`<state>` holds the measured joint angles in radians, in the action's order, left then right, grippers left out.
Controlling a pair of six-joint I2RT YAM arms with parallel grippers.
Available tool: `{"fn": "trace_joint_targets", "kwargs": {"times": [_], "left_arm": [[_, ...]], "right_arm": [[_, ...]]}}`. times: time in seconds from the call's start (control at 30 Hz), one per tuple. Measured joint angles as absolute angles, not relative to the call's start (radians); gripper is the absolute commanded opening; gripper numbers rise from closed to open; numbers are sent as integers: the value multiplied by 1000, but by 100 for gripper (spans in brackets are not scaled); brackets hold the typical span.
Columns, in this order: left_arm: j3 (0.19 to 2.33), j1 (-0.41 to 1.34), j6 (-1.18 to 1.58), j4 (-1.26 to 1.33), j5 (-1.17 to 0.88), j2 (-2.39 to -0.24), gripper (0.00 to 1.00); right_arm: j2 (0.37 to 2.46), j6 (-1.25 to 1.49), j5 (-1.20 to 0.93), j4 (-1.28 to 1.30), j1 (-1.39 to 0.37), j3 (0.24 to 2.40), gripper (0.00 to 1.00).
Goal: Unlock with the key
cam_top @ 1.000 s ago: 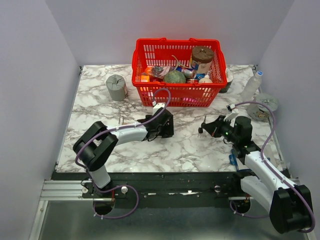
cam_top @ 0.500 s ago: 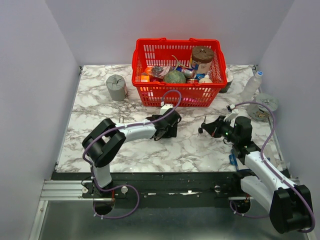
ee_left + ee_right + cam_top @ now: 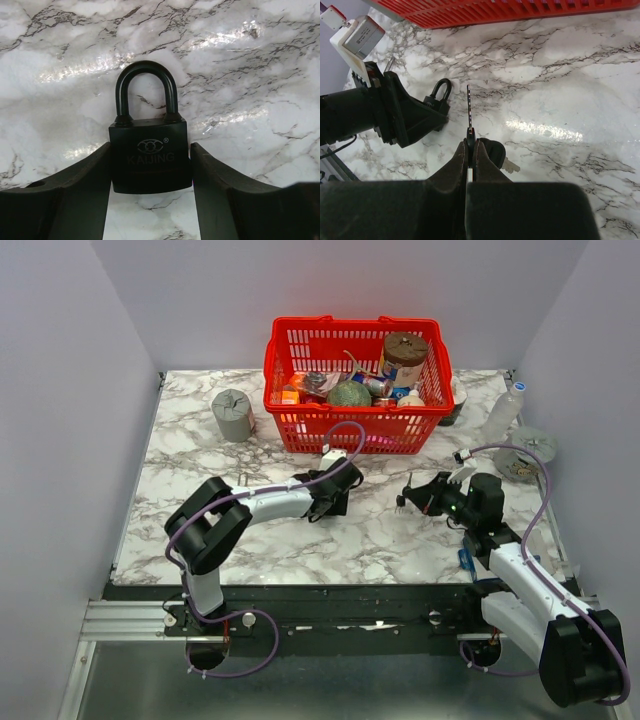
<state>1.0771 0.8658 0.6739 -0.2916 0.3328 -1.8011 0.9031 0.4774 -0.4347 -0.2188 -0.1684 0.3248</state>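
Observation:
The black padlock (image 3: 150,155) lies flat on the marble table (image 3: 240,60) with its shackle pointing away. My left gripper (image 3: 150,147) is low over it, and both fingers (image 3: 85,185) press on the sides of the lock body. In the top view the left gripper (image 3: 335,502) covers the lock. In the right wrist view the padlock (image 3: 439,95) sticks out of the left gripper's fingers. My right gripper (image 3: 470,142) is shut on the dark head of the key (image 3: 469,110); its thin blade points towards the basket, a short way from the lock. A second key (image 3: 509,164) hangs beside it.
A red basket (image 3: 272,365) full of odds and ends stands at the back centre. A grey cylinder (image 3: 233,415) sits to its left. A plastic bottle (image 3: 503,410) and a round canister (image 3: 527,452) are at the right edge.
My left gripper has slid a little to the right over the padlock and its fingers have closed in on the lock body. The right arm and key have stayed still.

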Motion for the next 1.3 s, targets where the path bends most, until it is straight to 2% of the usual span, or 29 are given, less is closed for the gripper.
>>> {"fn": "trace_joint_targets", "kwargs": {"times": [0.43, 0.73, 1.07, 1.3], "left_arm": [[1252, 961, 480, -655, 652, -1835, 11], [1281, 967, 265, -732, 749, -1827, 11], [1322, 961, 172, -635, 629, -1726, 10], [1274, 917, 220, -509, 471, -1631, 8]], "right_arm": [[902, 467, -435, -218, -168, 324, 1], [901, 452, -466, -238, -178, 322, 1], [910, 512, -427, -303, -404, 310, 1], [1084, 635, -404, -460, -551, 273, 1]]}}
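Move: The black padlock is already between the left hand's fingers, and the keys it goes to meet hang in the right hand's shut fingers, about 18 cm to the left hand's right, 2 cm ahead and some 9 cm higher. The red basket's middle is roughly 24 cm ahead and 8 cm right of the left hand; the small brass padlock lies about 18 cm left, 4 cm ahead. From the right hand, the black padlock is some 19 cm left, 2 cm back and 10 cm below. Swinging some 6 cm left while starting to rise, its left side rolling up, the left hand then comes back right and keeps climbing, to about 12 cm up with most of the roll undone, its grip on the black padlock's sides kept. The right hand waits, then carries the keys about 10 cm left and 5 cm back towards the padlock, dipping late and turning counter-clockwise. ##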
